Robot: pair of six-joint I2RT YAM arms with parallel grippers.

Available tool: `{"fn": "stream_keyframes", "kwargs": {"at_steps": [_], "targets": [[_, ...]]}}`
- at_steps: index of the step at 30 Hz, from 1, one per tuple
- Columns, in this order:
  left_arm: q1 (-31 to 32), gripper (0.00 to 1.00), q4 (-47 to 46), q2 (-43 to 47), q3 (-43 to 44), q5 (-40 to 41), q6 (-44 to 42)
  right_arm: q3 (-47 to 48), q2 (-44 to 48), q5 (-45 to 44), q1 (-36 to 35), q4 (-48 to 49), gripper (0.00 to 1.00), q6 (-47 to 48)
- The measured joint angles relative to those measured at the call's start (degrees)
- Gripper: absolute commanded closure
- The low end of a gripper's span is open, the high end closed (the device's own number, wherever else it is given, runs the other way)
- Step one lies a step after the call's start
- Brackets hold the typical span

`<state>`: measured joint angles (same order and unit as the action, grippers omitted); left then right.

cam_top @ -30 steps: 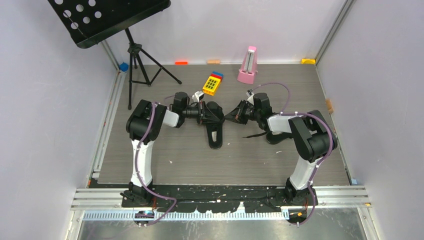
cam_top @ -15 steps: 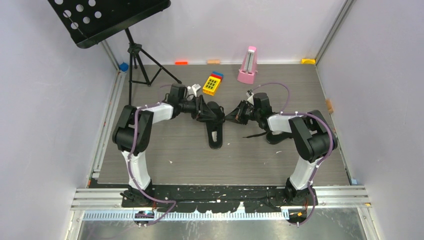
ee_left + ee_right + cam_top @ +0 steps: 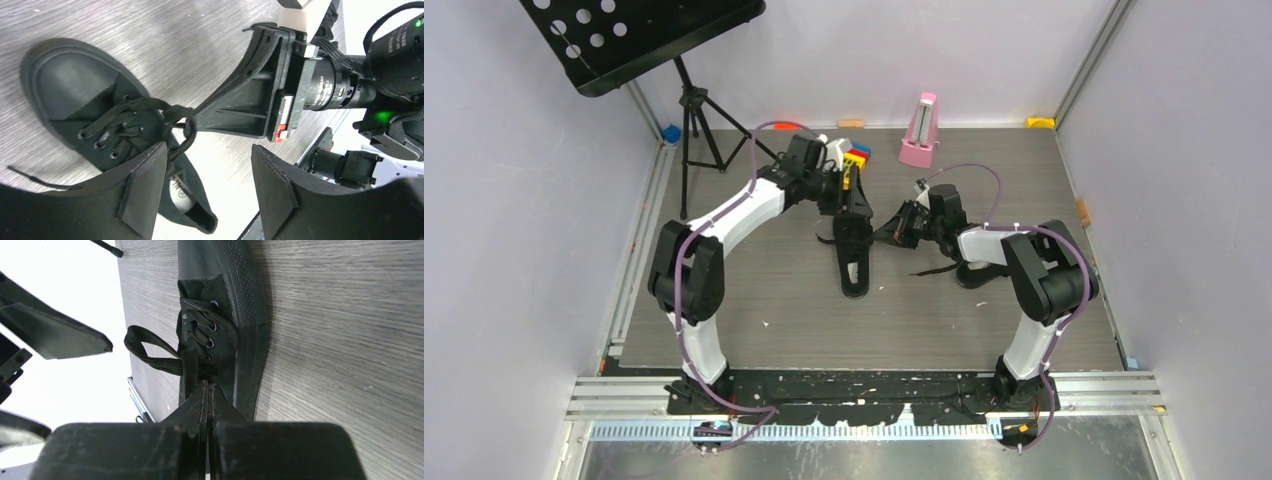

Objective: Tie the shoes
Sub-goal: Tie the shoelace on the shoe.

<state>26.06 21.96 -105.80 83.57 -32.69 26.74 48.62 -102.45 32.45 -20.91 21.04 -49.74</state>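
Note:
One black shoe (image 3: 855, 255) lies mid-table with its heel toward me; the left wrist view shows its laces (image 3: 131, 111) gathered over the tongue. My right gripper (image 3: 888, 232) is shut on a lace strand (image 3: 189, 371) at the shoe's right side, and a lace loop (image 3: 146, 349) sticks out beside it. My left gripper (image 3: 841, 196) hovers open above the toe end with nothing between its fingers (image 3: 146, 187). The other shoe (image 3: 972, 273) is mostly hidden under my right forearm, and a lace end (image 3: 932, 270) trails from it.
A music stand (image 3: 656, 38) on a tripod (image 3: 699, 135) stands at the back left. A pink metronome (image 3: 918, 130) and a yellow toy block (image 3: 852, 160) sit at the back. Small coloured blocks (image 3: 1041, 122) lie along the back wall.
My left arm has risen and turned above the shoe's toe end, and its gripper has opened and let go of the lace. The right arm has not moved.

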Motion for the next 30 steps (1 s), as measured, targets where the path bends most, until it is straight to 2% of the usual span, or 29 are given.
{"fn": "stream_keyframes", "kwargs": {"at_steps": [5, 14, 18, 22, 27, 30], "targets": [[2.9, 0.38, 2.3, -2.8, 3.5, 3.0, -1.6, 0.0, 0.0, 0.0, -0.3, -0.1, 1.00, 0.1], [3.0, 0.40, 5.7, -7.2, 4.9, 6.5, -1.7, 0.0, 0.0, 0.0, -0.3, -0.1, 1.00, 0.1], [3.0, 0.44, 6.0, -7.5, 6.1, 6.7, -1.5, 0.0, 0.0, 0.0, -0.3, -0.1, 1.00, 0.1], [3.0, 0.57, 5.7, -7.9, 7.5, 6.4, -1.0, 0.0, 0.0, 0.0, -0.3, -0.1, 1.00, 0.1], [3.0, 0.67, 5.8, -9.2, 8.4, 6.1, -0.4, 0.0, 0.0, 0.0, -0.3, -0.1, 1.00, 0.1], [3.0, 0.86, 6.0, -9.9, 8.4, 6.1, -0.1, 0.0, 0.0, 0.0, -0.3, -0.1, 1.00, 0.1]]}}
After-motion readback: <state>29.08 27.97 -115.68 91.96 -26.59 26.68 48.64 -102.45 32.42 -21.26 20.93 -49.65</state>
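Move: The standing loop of the shoelace is roughly 5 cm below the open left hand, about 2 cm to its right and 1 cm ahead. The right fingertips, pinching the lace, are some 7 cm below the left hand, 3 cm right and 1 cm back; from them the loop rises about 3 cm, 2 cm ahead and 1 cm left. From the left hand, the shoe's middle lies about 13 cm below, 3 cm back and 1 cm left. The left hand shifts a little to the right and then sinks about 5 cm onto the lace loop just above the right fingertips, rising about a centimetre midway and easing slightly forward before it goes down again, its wrist tilting less than 10 degrees. From the midway rise its wide fingers close to about half their first gap, one on each side of the loop, while the right hand stays put with its fingers shut on the lace over the shoe. ##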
